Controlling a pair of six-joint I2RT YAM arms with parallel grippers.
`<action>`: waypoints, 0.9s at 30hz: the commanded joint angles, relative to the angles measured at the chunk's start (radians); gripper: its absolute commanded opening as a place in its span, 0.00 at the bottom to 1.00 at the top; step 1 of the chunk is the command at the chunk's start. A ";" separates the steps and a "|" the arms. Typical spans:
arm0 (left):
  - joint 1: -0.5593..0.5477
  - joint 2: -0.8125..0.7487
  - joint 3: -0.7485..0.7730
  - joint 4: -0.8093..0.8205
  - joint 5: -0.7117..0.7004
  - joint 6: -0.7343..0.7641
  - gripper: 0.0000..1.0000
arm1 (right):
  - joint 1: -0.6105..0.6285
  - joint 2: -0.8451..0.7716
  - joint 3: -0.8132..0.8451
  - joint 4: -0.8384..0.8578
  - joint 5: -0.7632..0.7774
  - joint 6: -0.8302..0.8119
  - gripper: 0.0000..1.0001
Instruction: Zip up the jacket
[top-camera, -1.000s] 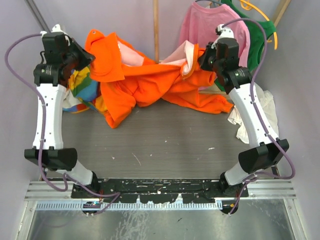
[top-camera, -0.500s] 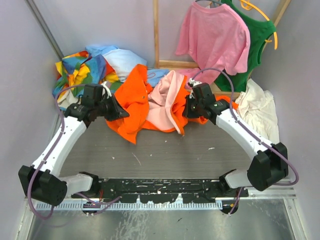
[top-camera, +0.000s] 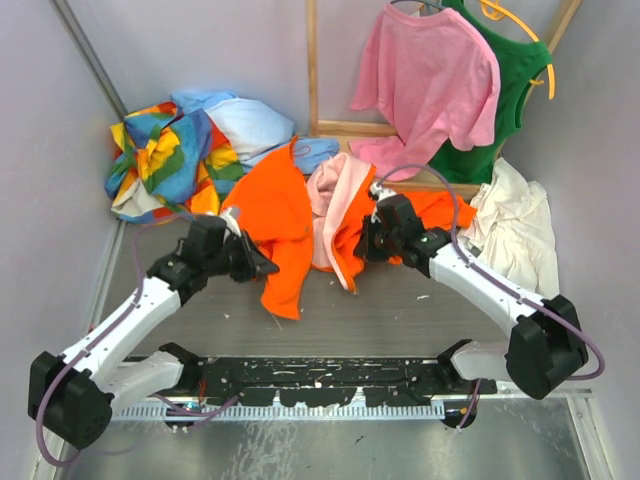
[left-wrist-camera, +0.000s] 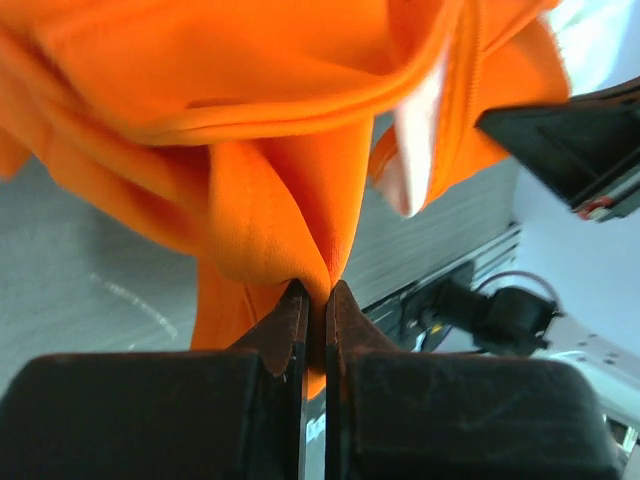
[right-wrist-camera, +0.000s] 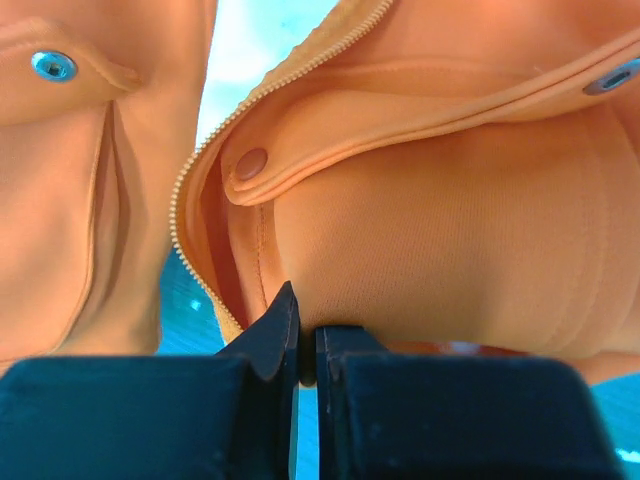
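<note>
The orange jacket (top-camera: 285, 215) lies bunched at the table's middle, its pale pink lining (top-camera: 330, 205) turned up between two orange folds. My left gripper (top-camera: 262, 268) is shut on an orange fold at the jacket's left side; the left wrist view shows the jacket's cloth (left-wrist-camera: 250, 150) pinched between the left gripper's (left-wrist-camera: 316, 295) jaws. My right gripper (top-camera: 366, 243) is shut on the jacket's right side. In the right wrist view the jacket's fabric (right-wrist-camera: 420, 240) is nipped at the right gripper (right-wrist-camera: 306, 325), with open zipper teeth (right-wrist-camera: 185, 200) and snap buttons (right-wrist-camera: 250, 163) just above.
A multicoloured garment (top-camera: 165, 155) and a light blue one (top-camera: 250, 120) are heaped at the back left. A pink T-shirt (top-camera: 430, 75) and a green top (top-camera: 515, 80) hang at the back right. A white cloth (top-camera: 515, 225) lies on the right. A wooden frame (top-camera: 312, 70) stands behind.
Both arms have swung down and toward the near edge, dragging the jacket with them. From a wide spread it has gathered into a narrow bunch, exposing the garments behind.
</note>
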 joint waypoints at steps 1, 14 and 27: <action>-0.075 -0.016 -0.172 0.218 -0.035 -0.158 0.00 | 0.030 -0.001 -0.117 0.107 -0.021 0.056 0.09; -0.099 -0.041 -0.167 0.017 -0.182 -0.007 0.65 | 0.043 -0.054 -0.137 0.017 0.108 -0.016 0.42; -0.205 -0.070 0.117 -0.157 -0.348 0.175 0.75 | -0.321 0.001 0.044 0.166 -0.178 -0.070 0.55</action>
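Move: Each hand still pinches one front of the jacket. The left hand's laying spot is the table about 4 cm back and 12 cm below it; the right hand's is some 5 cm back, 1 cm right and 9 cm below. From the left hand, the pink lining lies roughly 17 cm ahead and 13 cm right. From the right hand, that lining is about 13 cm ahead and 6 cm left, the right sleeve 12 cm ahead and 18 cm right. Both hands lower their pinched jacket fronts together, about 10 cm down on the left and 8 cm on the right, drawing back 4 to 5 cm towards the base with fingertips tipping down, and open at the bottom so the cloth comes free. The left then climbs nearly straight back up to its starting height with fingers wide, while the right opens about halfway and sweeps forward, up and to its right, above the right front and away from its lower corner. ##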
